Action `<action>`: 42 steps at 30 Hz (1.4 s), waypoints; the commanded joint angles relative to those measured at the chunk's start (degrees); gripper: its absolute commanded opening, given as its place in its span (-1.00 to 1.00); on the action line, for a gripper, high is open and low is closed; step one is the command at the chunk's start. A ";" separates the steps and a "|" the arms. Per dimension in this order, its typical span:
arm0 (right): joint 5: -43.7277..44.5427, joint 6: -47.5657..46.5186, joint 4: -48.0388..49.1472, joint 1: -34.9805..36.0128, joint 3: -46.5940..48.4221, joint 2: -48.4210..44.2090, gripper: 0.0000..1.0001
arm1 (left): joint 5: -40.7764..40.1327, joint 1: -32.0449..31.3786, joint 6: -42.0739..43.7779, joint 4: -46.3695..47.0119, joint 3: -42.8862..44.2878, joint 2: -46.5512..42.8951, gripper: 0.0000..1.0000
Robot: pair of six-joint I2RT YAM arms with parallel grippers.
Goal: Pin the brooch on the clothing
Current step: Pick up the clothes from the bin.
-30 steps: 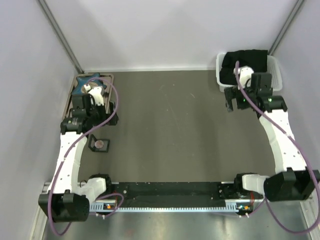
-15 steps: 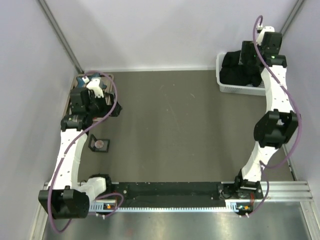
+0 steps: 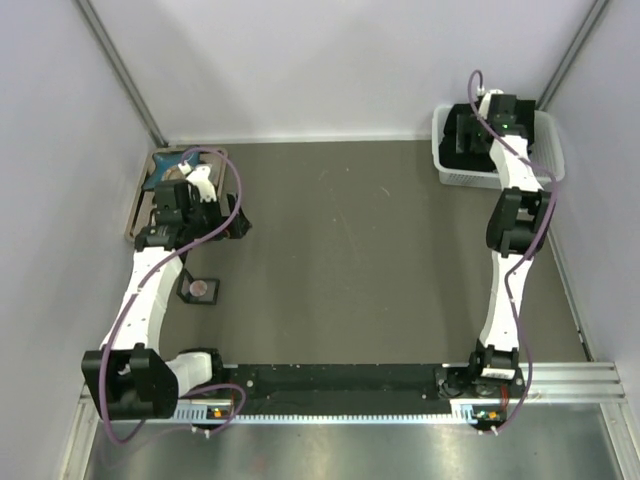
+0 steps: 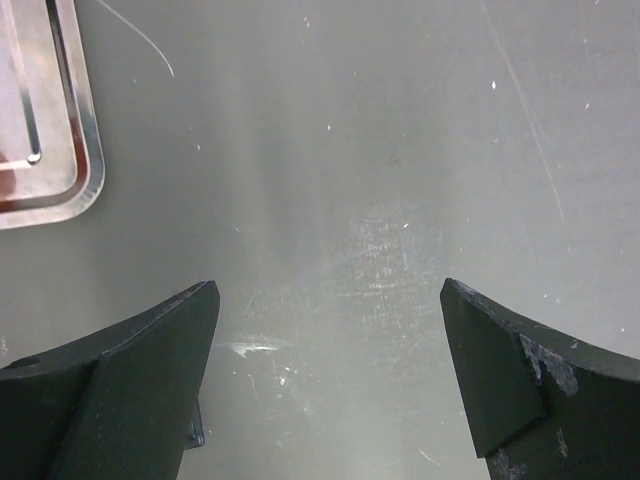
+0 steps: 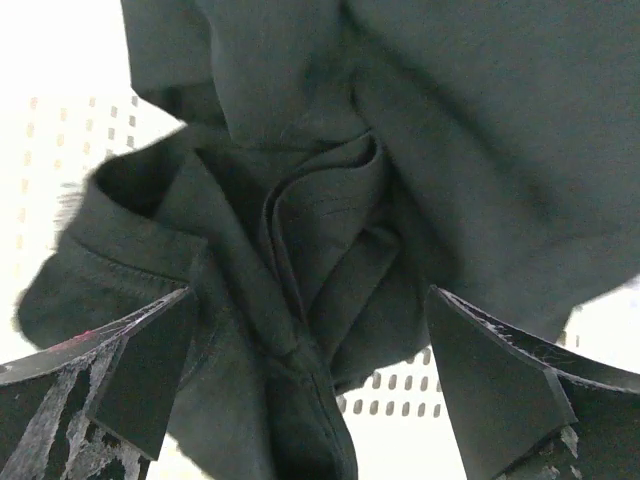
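The clothing (image 5: 400, 130) is a crumpled black heap in the white perforated basket (image 5: 480, 420) at the back right (image 3: 545, 165); its print is hidden. My right gripper (image 5: 310, 300) hangs open just over the heap, one finger on each side of a raised fold, and reaches into the basket (image 3: 468, 135). The brooch (image 3: 201, 289), small, round and pale pink, lies in a black square box (image 3: 186, 290) on the table at the near left. My left gripper (image 3: 205, 215) hovers open over bare table (image 4: 330, 300), behind the brooch, with nothing between its fingers (image 4: 130, 380).
A flat tray (image 3: 140, 200) with a blue star-shaped dish (image 3: 165, 165) lies at the far left; its shiny rounded corner (image 4: 60, 150) shows beside my left gripper. Pale walls close off the left, back and right. The rail with both arm bases runs along the near edge.
My right arm has swung from in front of the basket up over it and come down onto the clothing. My left gripper has shifted slightly, staying open by the tray.
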 commanded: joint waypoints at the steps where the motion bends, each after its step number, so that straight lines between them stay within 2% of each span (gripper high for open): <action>1: -0.34 -2.90 3.58 -0.07 3.63 4.06 0.98 | -0.26 0.26 1.10 2.86 -1.33 1.19 0.97; 6: 0.01 -3.17 4.46 0.02 4.16 7.66 0.96 | -1.93 0.35 1.28 3.03 -0.36 3.65 0.97; 7: 0.01 -3.34 4.64 -0.07 4.25 8.02 0.86 | -1.84 0.27 1.28 2.95 0.16 3.92 0.97; 8: -0.08 -3.43 4.81 -0.07 4.51 8.11 0.50 | -1.67 0.26 1.36 2.86 0.43 4.53 0.97; 10: -0.25 -3.52 5.17 0.02 4.95 7.33 0.14 | -1.32 0.26 1.36 2.51 1.57 4.97 0.97; 11: -0.34 -3.61 5.25 0.02 5.48 6.71 -0.34 | -1.23 0.26 1.28 2.33 1.92 5.15 0.97; 14: -0.78 -4.22 5.69 0.02 6.09 1.71 -1.00 | -0.79 0.26 1.10 2.24 3.24 4.89 0.97; 23: -9.73 -2.64 6.31 0.02 4.86 -20.16 -1.00 | -3.69 0.18 -0.30 2.68 5.53 3.83 0.96; 26: -12.20 -0.71 6.48 -0.07 5.30 -24.39 -1.00 | -3.34 0.26 -1.36 2.86 5.61 2.70 0.97; 31: -17.64 4.99 7.80 0.11 5.66 -33.45 -1.00 | -2.81 0.26 -2.06 3.12 5.70 1.02 0.97; 34: -24.14 10.62 9.73 0.28 5.57 -38.72 -1.00 | -2.63 0.26 -2.33 2.69 5.97 0.05 0.97; 38: -28.20 13.09 13.59 3.44 3.03 -46.54 -1.00 | -2.37 0.35 -2.68 2.25 6.41 -0.74 0.97; 42: -28.03 11.69 16.50 8.61 0.03 -53.05 -1.00 | -1.76 0.26 -3.03 1.98 6.41 -1.27 0.97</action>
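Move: My right hand, open, is over the white basket at the far right. The middle of the crumpled black clothes is about 1 cm ahead of it, neither left nor right, and some 8 cm below. The basket holding them has its middle roughly 3 cm back and 3 cm to the right of that hand, about 9 cm down. From my left hand the clothes lie about 60 cm to the right, 30 cm ahead and some 14 cm lower. I sink my right hand about 6.5 cm into the black clothes in the basket and shut the fingers, pinching a fold. Then I sweep it up, gathering speed, some 55 cm, drawing back towards me and to the left as the fingers tip upward by roughly 50 degrees. My left hand, still open and empty, dips about 3 cm and rises again by some 6 cm. ##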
